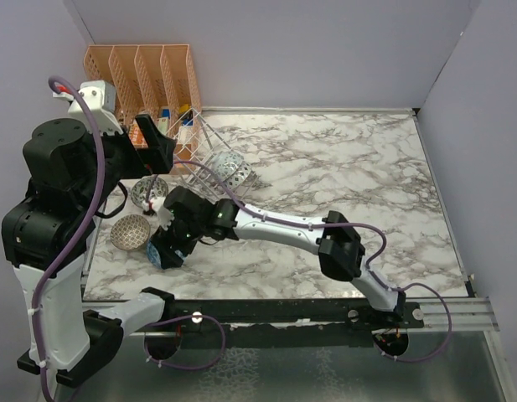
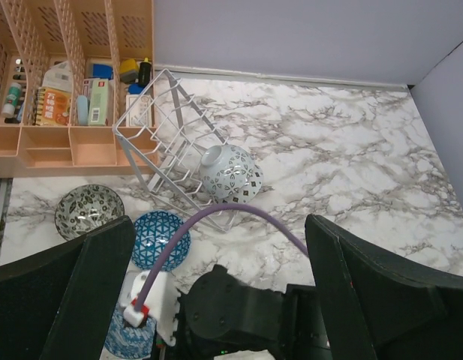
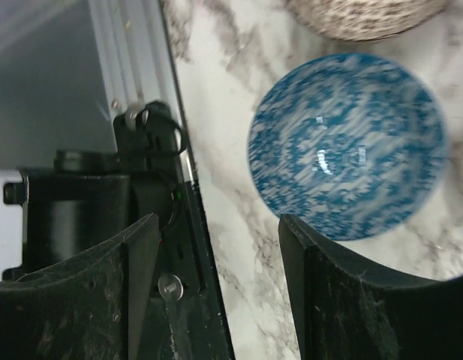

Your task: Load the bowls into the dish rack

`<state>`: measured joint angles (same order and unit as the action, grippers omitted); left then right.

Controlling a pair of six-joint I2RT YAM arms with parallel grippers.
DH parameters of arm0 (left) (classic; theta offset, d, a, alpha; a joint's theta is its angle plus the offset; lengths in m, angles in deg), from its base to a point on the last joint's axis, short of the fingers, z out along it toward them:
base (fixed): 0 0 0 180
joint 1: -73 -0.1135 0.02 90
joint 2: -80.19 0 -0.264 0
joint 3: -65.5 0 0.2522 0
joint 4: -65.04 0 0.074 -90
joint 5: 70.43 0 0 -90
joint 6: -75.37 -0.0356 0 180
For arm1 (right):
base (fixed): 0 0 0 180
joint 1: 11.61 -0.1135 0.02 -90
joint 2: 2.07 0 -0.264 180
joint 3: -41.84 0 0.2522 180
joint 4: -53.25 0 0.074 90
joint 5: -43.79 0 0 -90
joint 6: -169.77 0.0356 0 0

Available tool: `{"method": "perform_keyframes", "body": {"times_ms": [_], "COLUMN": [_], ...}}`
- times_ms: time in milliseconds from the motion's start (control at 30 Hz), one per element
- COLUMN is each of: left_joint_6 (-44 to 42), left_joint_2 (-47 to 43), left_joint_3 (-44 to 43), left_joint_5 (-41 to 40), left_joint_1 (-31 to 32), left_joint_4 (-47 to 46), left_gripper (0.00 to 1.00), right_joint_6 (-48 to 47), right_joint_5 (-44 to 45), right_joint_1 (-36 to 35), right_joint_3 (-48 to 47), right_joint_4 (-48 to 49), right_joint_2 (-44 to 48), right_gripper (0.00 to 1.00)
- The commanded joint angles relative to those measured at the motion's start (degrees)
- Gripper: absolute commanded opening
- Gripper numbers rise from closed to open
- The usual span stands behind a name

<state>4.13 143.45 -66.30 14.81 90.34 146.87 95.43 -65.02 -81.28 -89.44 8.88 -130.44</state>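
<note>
The wire dish rack (image 2: 165, 135) stands tipped beside the orange organiser, with a white-grey patterned bowl (image 2: 229, 172) at its near end. A dark grey-white bowl (image 2: 88, 211) and a blue bowl (image 2: 161, 238) sit on the table left of it. My right gripper (image 3: 216, 289) is open, low over the table's near left edge. A second blue bowl (image 3: 347, 142) lies just beyond its right finger (image 3: 366, 300), outside the jaws. A tan bowl (image 1: 130, 232) sits nearby. My left gripper (image 2: 216, 300) is open and empty, held high above the bowls.
The orange organiser (image 1: 145, 71) with bottles and packets stands at the back left. The right arm (image 1: 275, 226) stretches across the near part of the marble table (image 1: 350, 176). A black rail (image 3: 190, 225) runs along the table's near edge.
</note>
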Motion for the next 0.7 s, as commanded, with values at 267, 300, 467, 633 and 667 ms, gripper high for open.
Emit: {"method": "perform_keyframes", "body": {"times_ms": [267,300,467,633,667], "left_joint_6": [2.4,2.3,2.3,2.0,1.9], "left_joint_2": [-2.0,-2.1,-2.3,-2.9,-2.8], "left_joint_3": [1.7,1.8,2.0,2.3,2.2], "left_joint_5": [-2.0,-2.0,-2.2,-3.0,-3.2], "left_joint_1": [0.2,0.2,0.2,0.1,0.1], "left_joint_4": [0.0,-0.1,-0.1,-0.2,-0.2], "left_gripper": [0.99,0.99,0.99,0.99,0.99], "right_joint_6": [-17.5,-18.2,-21.7,-25.1,-25.5], "right_joint_5": [-4.4,-4.1,-5.6,-3.9,-3.0], "right_joint_1": [-1.2,-1.2,-1.4,-2.3,-2.4], "right_joint_3": [-1.9,-1.8,-0.1,1.1,1.2], "right_joint_4": [0.1,0.5,2.6,2.9,2.8], "right_joint_2": [-6.5,-6.8,-7.2,-7.8,-8.2], "right_gripper": [0.66,0.65,0.64,0.64,0.63]}}
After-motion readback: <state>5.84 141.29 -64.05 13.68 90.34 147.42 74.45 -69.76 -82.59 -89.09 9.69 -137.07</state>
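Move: The near blue bowl, empty on the table, lies about 12 cm below the right hand, its middle some 4 cm ahead and 3 cm to the left. The brown patterned bowl stands about 8 cm ahead and 13 cm left of that hand, and the other blue bowl about 14 cm ahead and 2 cm right, both equally low. From the left hand, the near blue bowl is about 6 cm back, 5 cm left and 46 cm below. Down towards the near blue bowl's base-side rim comes the right hand, sinking between 6 and 7 cm. It first draws back about 2.5 cm, then creeps forward again by half of that while still going down. The wrist turns some 20 degrees, mostly counter-clockwise, and the fingers stay parted at the same gap, one over the bowl's edge and the other over bare table. ##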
